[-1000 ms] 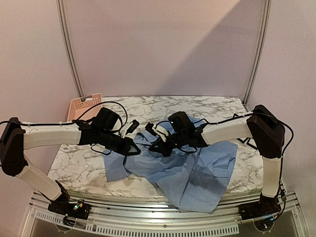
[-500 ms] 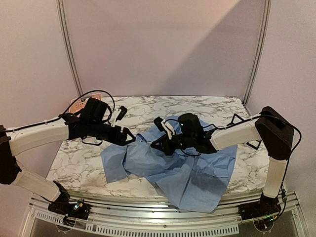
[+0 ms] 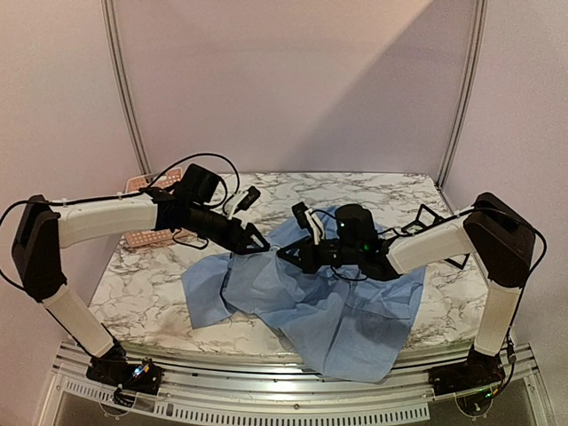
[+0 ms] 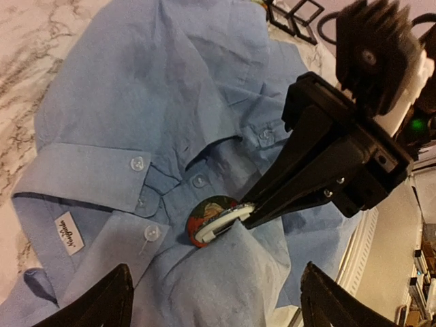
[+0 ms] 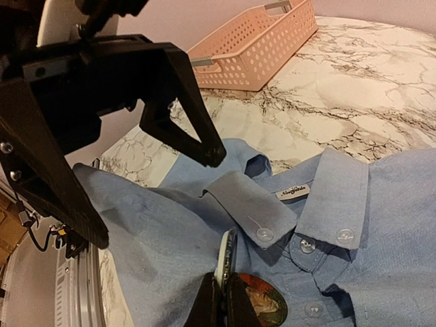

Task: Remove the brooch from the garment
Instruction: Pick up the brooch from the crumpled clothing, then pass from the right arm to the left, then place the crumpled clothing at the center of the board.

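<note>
The garment (image 3: 328, 302), a light blue shirt (image 5: 157, 238), lies crumpled on the marble table, collar toward the left arm (image 4: 170, 88). The brooch (image 4: 208, 216) sits just below the collar buttons: a round red and green picture disc (image 5: 262, 300) with a white-rimmed disc standing on edge beside it. My right gripper (image 5: 221, 289) is shut on that white-rimmed disc, a fold of cloth bunched against it (image 3: 286, 255) (image 4: 248, 211). My left gripper (image 4: 218, 306) hangs open above the brooch, its fingers wide on either side and touching nothing (image 3: 255, 241).
A pink plastic basket (image 3: 142, 185) (image 5: 252, 41) stands at the table's back left, partly behind the left arm. A black wire frame (image 3: 435, 217) sits at the back right by the shirt. The shirt's hem hangs over the near table edge (image 3: 346, 359).
My left gripper has gone from shut to open and shifted up and toward the back of the table. The right gripper has stayed shut but has risen a little and tilted.
</note>
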{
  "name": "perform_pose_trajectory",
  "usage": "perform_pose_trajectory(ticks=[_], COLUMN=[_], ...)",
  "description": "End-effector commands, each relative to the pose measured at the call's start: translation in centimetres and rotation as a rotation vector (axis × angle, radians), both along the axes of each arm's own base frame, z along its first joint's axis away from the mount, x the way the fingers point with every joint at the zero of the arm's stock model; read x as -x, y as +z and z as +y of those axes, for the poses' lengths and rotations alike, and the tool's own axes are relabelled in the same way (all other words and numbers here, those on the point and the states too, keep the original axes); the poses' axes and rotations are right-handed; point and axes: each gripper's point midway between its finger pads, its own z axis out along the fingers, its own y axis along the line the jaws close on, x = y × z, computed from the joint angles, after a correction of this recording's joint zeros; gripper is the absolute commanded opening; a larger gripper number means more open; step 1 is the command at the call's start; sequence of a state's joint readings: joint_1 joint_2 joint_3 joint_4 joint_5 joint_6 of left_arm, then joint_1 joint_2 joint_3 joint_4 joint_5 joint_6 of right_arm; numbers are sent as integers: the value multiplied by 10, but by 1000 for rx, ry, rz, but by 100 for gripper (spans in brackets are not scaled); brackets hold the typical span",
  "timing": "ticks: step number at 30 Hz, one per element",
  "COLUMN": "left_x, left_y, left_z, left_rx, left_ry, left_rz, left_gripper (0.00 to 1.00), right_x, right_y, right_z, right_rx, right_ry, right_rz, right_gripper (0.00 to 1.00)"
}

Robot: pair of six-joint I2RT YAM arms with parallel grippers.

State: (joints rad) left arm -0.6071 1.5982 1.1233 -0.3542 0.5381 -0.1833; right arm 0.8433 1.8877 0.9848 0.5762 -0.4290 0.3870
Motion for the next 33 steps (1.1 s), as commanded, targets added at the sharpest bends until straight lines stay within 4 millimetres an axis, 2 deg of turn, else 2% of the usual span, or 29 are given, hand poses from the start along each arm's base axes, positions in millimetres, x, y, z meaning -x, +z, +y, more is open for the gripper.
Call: perform_pose_trajectory(ticks=[1,3,6,12,14,15,20,23,25,29,33], left_x=[13,19,23,31,33,33,35,36,37,37,36], left_y=[-6,-14,-24,-39,-41,-41,-42,-41,-41,-40,-40], left_z=[-15,-18,-19,-25,-28,-28,-29,-30,-30,-31,-31], left_rx=[45,37,21,26,27,25,25,25,25,24,20], left_ry=[-97,-119,-122,-151,-162,-163,-171,-177,-181,-185,-180], left_rz=[40,65,89,146,154,154,156,155,153,149,145], left_gripper=[78,71,47,18,3,0,0,0,0,0,0], right_x=[0,1,2,7,7,7,6,2,0,-7,-7], right_y=[27,26,22,21,21,21,20,15,12,1,2], right_z=[-4,-5,-7,-9,-9,-9,-10,-12,-14,-15,-16], right_rx=[-97,-96,-86,-88,-88,-88,-47,-2,25,98,106], right_ry=[1,2,6,16,18,18,26,18,5,-6,-3], right_rz=[13,26,39,61,66,70,81,80,78,68,44], right_gripper=[0,0,0,0,3,5,23,28,35,35,32])
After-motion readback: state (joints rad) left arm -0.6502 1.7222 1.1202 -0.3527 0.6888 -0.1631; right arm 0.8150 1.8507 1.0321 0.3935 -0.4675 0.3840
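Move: The raised shirt fold beside the held brooch lies about 3 cm back, 2 cm right and 5 cm below the open left hand. The held brooch is 2 cm back, 3 cm right and 2 cm down from that hand. The flower brooch is 3 cm farther out than the held one, 2 cm right of it and 3 cm lower; the shirt collar lies some 6 cm ahead, 3 cm right and 9 cm below the left hand. The shut right hand already pinches the held brooch's rim, its middle about 1 cm to that hand's left at the same height. The left hand sinks and draws back with some travel to the right, about 5 cm in all, tipping slightly as its wide-open fingers shut on the raised shirt fold right beside the brooch, then it keeps that pinch almost in place. Meanwhile the right hand stays within about a centimetre of its spot, at first still gripping the brooch's rim, and once the left fingers are nearly shut it opens to roughly a third and lets go, its fingers ending either side of the rim. ##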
